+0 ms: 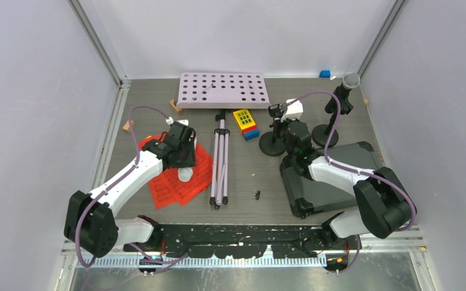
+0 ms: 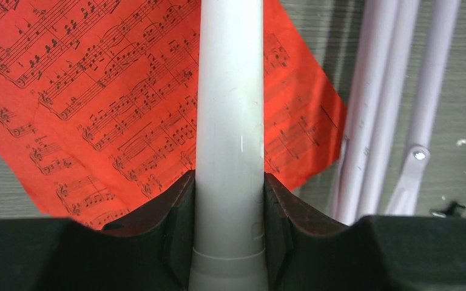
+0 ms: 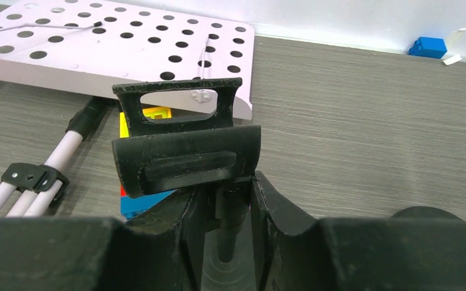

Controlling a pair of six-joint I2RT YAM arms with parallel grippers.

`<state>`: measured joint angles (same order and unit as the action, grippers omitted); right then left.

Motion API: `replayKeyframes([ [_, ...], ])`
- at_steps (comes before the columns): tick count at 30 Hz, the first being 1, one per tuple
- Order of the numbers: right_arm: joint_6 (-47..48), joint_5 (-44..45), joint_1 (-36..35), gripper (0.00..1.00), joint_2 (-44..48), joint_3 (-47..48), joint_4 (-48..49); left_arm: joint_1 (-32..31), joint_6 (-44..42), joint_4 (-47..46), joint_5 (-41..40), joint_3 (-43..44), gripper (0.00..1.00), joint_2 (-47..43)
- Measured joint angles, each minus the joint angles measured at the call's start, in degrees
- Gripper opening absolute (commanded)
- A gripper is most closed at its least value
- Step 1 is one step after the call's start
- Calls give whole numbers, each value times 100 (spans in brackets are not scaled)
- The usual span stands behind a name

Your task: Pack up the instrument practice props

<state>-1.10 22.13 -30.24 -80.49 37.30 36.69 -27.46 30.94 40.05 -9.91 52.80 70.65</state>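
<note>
My left gripper (image 2: 229, 194) is shut on the white microphone (image 2: 229, 121), holding it just above the red sheet-music pages (image 2: 97, 109), which lie at the left (image 1: 182, 182). My right gripper (image 3: 227, 206) is shut on the stem of a black mic holder (image 3: 185, 157), whose round base (image 1: 273, 145) rests on the table. The black grey-headed microphone (image 1: 346, 85) stands in the second holder (image 1: 324, 136) at the back right. The lilac perforated music desk (image 1: 223, 90) lies flat at the back, its folded tripod legs (image 1: 220, 163) stretching toward me.
A dark hard case (image 1: 334, 176) lies under my right arm. A yellow, red and blue toy brick (image 1: 246, 124) sits between the tripod legs and the held holder. A small blue block (image 1: 325, 74) lies by the back wall, and a tiny black part (image 1: 257, 194) lies near the front.
</note>
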Motion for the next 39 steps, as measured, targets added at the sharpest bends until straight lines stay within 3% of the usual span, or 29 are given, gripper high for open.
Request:
replayKeyframes([
  [4, 37, -173, 0, 31, 44, 0, -109, 17, 101, -365, -245, -177, 27, 304],
  [9, 31, -361, -2, 45, 168, 0, -352, 55, 234, -756, -474, -293, 32, 645],
  [14, -59, -597, -2, 53, 413, 0, -802, 98, 348, -1106, -579, -461, 35, 962],
  [18, -166, -761, -2, 67, 828, 11, -1189, 114, 426, -1355, -651, -535, 36, 1252],
  [21, -280, -885, -2, 76, 1198, 13, -1414, 136, 481, -1451, -664, -542, 45, 1512],
  [28, -494, -944, -2, 78, 1958, 61, -2024, 151, 551, -1502, -688, -562, 68, 1751],
  [33, -688, -772, -2, 78, 2603, 175, -2557, 160, 623, -1434, -743, -564, 73, 1611],
  [39, -1276, 481, -7, 79, 3147, 951, -3731, 160, 608, -1130, -894, -529, 74, 595],
])
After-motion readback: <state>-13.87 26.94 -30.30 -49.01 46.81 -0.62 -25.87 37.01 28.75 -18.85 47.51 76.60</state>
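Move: The left hand holds the white microphone above the red sheet music, whose middle lies about 11 cm below and 5 cm to its left, neither ahead nor back; the folded tripod is some 8 cm right, 3 cm ahead. The right hand grips the microphone stand, its middle roughly 8 cm below and 2 cm back. From there the toy bricks lie 4 cm ahead, 10 cm left; the black microphone 2 cm ahead, 20 cm right; the case 17 cm back, 20 cm right. The left fingers lower the white microphone about 9 cm onto the red sheets, easing some 3 cm forward, then open and lift clear. The right fingers open off the standing microphone stand; that hand slides back, climbs some 13 cm in all, and finally swings right with the fingers wide. ##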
